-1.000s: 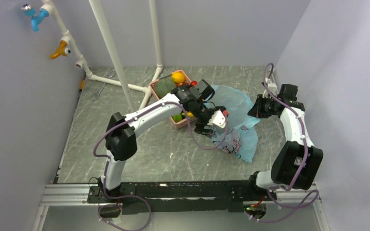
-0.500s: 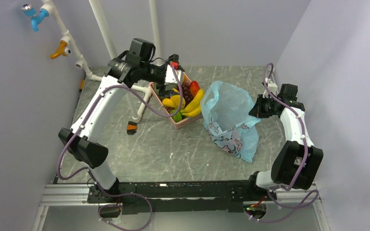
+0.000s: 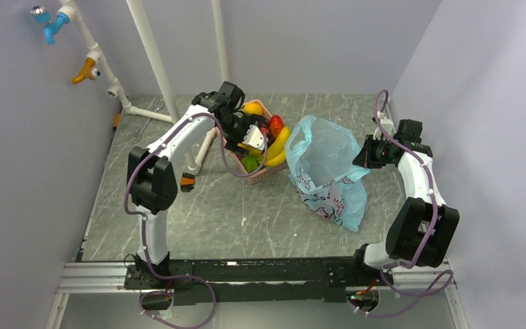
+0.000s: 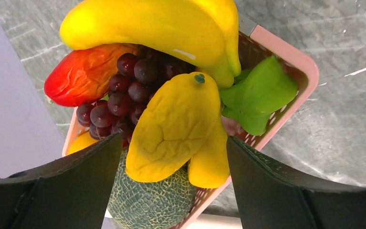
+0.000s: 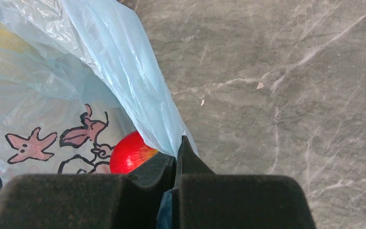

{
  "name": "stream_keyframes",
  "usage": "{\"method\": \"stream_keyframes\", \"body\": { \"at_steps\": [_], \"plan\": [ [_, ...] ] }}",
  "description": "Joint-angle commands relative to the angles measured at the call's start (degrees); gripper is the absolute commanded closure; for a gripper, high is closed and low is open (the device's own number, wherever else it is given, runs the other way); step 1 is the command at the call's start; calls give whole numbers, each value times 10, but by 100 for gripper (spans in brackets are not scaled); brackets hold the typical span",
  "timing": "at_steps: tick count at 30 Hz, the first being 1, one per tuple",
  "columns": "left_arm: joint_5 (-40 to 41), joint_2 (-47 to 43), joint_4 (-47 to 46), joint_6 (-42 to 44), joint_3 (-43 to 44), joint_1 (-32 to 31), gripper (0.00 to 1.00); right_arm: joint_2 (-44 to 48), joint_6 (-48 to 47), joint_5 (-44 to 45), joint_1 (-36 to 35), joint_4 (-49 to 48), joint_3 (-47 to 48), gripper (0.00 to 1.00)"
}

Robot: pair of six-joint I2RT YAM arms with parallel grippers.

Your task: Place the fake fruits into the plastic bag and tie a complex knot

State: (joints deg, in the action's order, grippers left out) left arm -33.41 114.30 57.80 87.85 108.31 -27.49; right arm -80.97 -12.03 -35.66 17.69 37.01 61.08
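Observation:
The fake fruits lie heaped in a pink basket (image 4: 290,64): yellow bananas (image 4: 171,28), dark grapes (image 4: 128,90), a red-yellow mango (image 4: 83,74), a wrinkled yellow fruit (image 4: 176,124), a green piece (image 4: 259,93) and a netted melon (image 4: 152,200). My left gripper (image 4: 171,162) hangs open just above them, its fingers (image 4: 66,191) on either side of the wrinkled yellow fruit. The plastic bag (image 3: 325,168) stands right of the basket (image 3: 260,171) with its mouth open. My right gripper (image 5: 176,152) is shut on the bag's edge (image 5: 143,95). A red apple (image 5: 131,152) shows inside the bag.
White pipes (image 3: 154,62) rise behind the basket and run along the left wall. A small orange and black object (image 3: 187,181) lies on the table left of the basket. Grey walls close in on the left, right and back.
My left arm left the bag's mouth, swung back and left, then came down over the basket with its jaws wider. The right arm and the bag stayed put.

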Motion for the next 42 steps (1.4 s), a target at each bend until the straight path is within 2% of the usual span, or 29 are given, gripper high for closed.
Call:
{"method": "stream_keyframes", "body": {
  "at_steps": [1,5,10,17,19,21,26,28,32,34,37,42],
  "plan": [
    [8,5,2,81,22,-9,16,2,7,-9,1,-1,25,100],
    [11,17,0,99,25,-12,24,2,10,-9,1,0,26,100],
    [3,14,10,96,31,-13,45,-2,10,-9,1,1,27,100],
    [-10,-40,27,81,8,-6,71,-4,13,-13,1,-3,26,100],
    [-21,-58,17,57,17,-3,74,-3,13,-16,2,-3,26,100],
    [-53,-68,-6,-3,58,-1,75,-1,16,-21,1,-4,27,100],
    [-167,-52,-56,-284,235,-49,67,3,37,-39,-1,-13,26,100],
    [-217,-70,-150,-409,216,-74,63,7,44,-40,-1,-19,25,100],
    [-285,-91,-432,-679,90,-131,57,11,54,-43,-6,-31,18,100],
    [-287,-64,-466,-714,76,-166,60,13,56,-45,-9,-31,19,100],
    [-271,-30,-522,-751,38,-186,61,25,49,-43,-10,-24,20,100],
    [-210,40,-445,-702,65,-192,60,45,45,-53,-10,-25,7,100]
  ]
}}
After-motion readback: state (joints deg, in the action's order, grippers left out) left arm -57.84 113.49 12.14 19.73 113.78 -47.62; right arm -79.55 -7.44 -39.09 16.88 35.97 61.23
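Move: The yellow fruit lies between the left hand's open fingers, its middle about 2 cm to the right and 2 cm below, level fore and aft. From this hand the bananas are some 8 cm right, the melon 6 cm left and 4 cm ahead, the green pepper 6 cm back and 1 cm right, both lower. The bag's mouth is about 21 cm right, 2 cm back. From the right hand the fruit lies roughly 32 cm left, 7 cm ahead. Easing about 1 cm right and down, the left hand closes on the yellow fruit, then lifts it fast out of the basket, swinging about 20 cm right and 15 cm back in an arc that sinks a little at the end above the bag; its fingers tilt up some 50 degrees to point nearly level rightwards. The right hand keeps its pinch on the bag's rim, drifting slightly left and up. ##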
